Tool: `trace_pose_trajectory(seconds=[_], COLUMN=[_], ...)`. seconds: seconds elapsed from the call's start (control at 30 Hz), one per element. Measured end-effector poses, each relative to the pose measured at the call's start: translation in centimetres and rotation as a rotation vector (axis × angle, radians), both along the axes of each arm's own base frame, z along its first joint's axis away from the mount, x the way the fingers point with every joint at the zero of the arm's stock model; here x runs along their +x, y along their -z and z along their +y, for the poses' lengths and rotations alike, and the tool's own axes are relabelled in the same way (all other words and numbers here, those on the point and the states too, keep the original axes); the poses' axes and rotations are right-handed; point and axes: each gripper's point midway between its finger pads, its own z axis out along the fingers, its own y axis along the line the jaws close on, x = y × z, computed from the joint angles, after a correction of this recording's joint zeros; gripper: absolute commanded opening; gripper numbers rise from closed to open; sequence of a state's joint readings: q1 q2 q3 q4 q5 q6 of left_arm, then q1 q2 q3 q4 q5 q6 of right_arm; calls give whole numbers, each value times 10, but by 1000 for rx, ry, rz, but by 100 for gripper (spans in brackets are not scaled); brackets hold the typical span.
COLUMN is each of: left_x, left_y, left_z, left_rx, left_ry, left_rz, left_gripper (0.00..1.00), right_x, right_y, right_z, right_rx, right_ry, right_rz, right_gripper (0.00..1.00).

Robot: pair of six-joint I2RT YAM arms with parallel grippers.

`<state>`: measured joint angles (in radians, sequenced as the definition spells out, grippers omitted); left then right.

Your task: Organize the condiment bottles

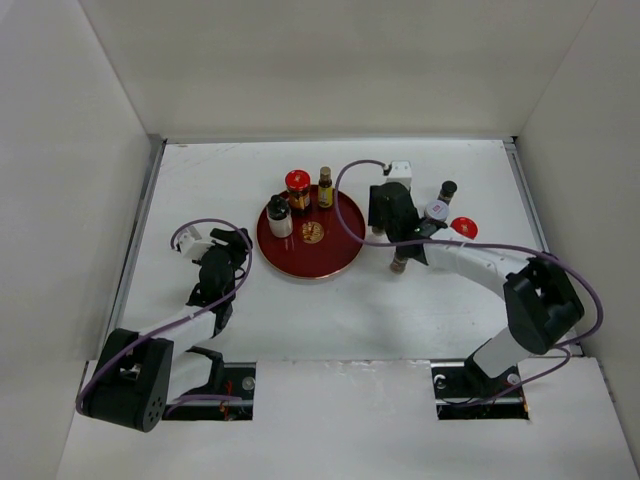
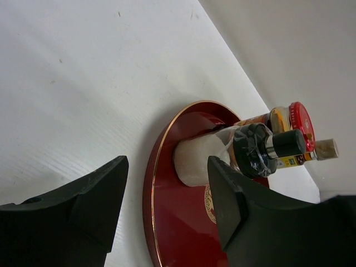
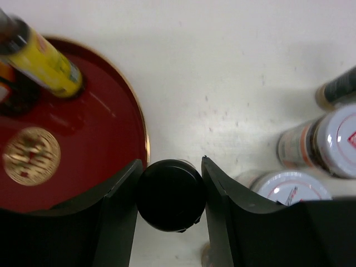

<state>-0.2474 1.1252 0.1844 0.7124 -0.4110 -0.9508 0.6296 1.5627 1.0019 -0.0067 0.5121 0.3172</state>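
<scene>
On the round red tray (image 1: 325,262) stand three condiment bottles: a white one with a black cap (image 1: 279,215), a red-capped jar (image 1: 297,187) and a yellow-labelled bottle (image 1: 325,187). My right gripper (image 3: 171,161) points more sideways than down just right of the tray (image 3: 94,122), shut on a black-capped bottle (image 3: 169,194); both fingers touch its cap. My left gripper (image 2: 167,167) is open at the tray's left rim (image 2: 153,183) with nothing between its fingers. Ahead of it are the white bottle (image 2: 200,161) and the red-capped jar (image 2: 297,125).
Right of my right gripper (image 1: 388,215) stand more bottles: a dark-capped one (image 1: 447,190), a white-capped one (image 1: 436,210), a red-capped one (image 1: 463,228) and one by the arm (image 1: 400,262). The right wrist view shows two white caps (image 3: 334,139) (image 3: 286,186). White walls enclose the table.
</scene>
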Motion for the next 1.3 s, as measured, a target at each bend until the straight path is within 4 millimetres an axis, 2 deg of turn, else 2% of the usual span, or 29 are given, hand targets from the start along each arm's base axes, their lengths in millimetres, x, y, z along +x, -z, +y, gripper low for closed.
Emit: trace_pose_trajectory(seconds=[0.17, 0.23, 0.27, 0.33, 0.43, 0.57, 0.67, 0.93, 1.13, 1.3], left_x=[0, 0, 0, 0, 0, -1, -1, 0, 0, 0], left_y=[1, 3, 3, 3, 3, 6, 8, 9, 9, 9], left_z=[-2, -2, -2, -4, -4, -7, -7, -8, -8, -8], left_rx=[1, 2, 2, 1, 2, 2, 1, -4, -7, -9], left_ry=[5, 6, 6, 11, 13, 20, 21, 23, 27, 27], left_rz=[3, 8, 8, 7, 10, 18, 24, 25, 25, 25], left_gripper=[57, 57, 57, 57, 58, 58, 58, 58, 58, 58], right_x=[35, 52, 59, 75, 89, 98, 100, 97, 96, 94], right_y=[-61, -75, -75, -69, -46, -14, -1, 21, 22, 21], right_z=[23, 37, 43, 56, 71, 84, 89, 97, 99, 99], right_rx=[77, 109, 116, 115, 100, 78, 71, 97, 120, 124], right_ry=[-5, -16, -22, -36, -60, -87, -99, -109, -102, -104], right_rz=[-151, -199, -209, -211, -178, -124, -92, -18, -7, -2], right_gripper=[42, 42, 42, 42, 42, 43, 44, 50, 75, 78])
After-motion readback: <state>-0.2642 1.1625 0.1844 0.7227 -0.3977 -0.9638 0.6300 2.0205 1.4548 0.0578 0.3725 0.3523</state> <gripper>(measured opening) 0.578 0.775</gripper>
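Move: The right hand already holds the small black-capped bottle just clear of the table. Its free spot on the tray, by the far right rim, lies about 9 cm ahead, 10 cm left and 9 cm down. From the hand, the yellow-label bottle stands some 12 cm ahead and 13 cm left, the red-lidded jar roughly 11 ahead and 19 left. From the left hand, the spot is about 14 cm ahead and 24 cm right. The right hand carries the small bottle in an arch, forward and left by about 10 cm each way, rising some 7 cm as it goes over the tray's rim, the fingers tipping up and then levelling back. It then sinks roughly 10 cm from the top of the arch to stand the bottle on the tray, close to the right of the yellow-label bottle, and there opens the fingers from around the cap and stays over it. ##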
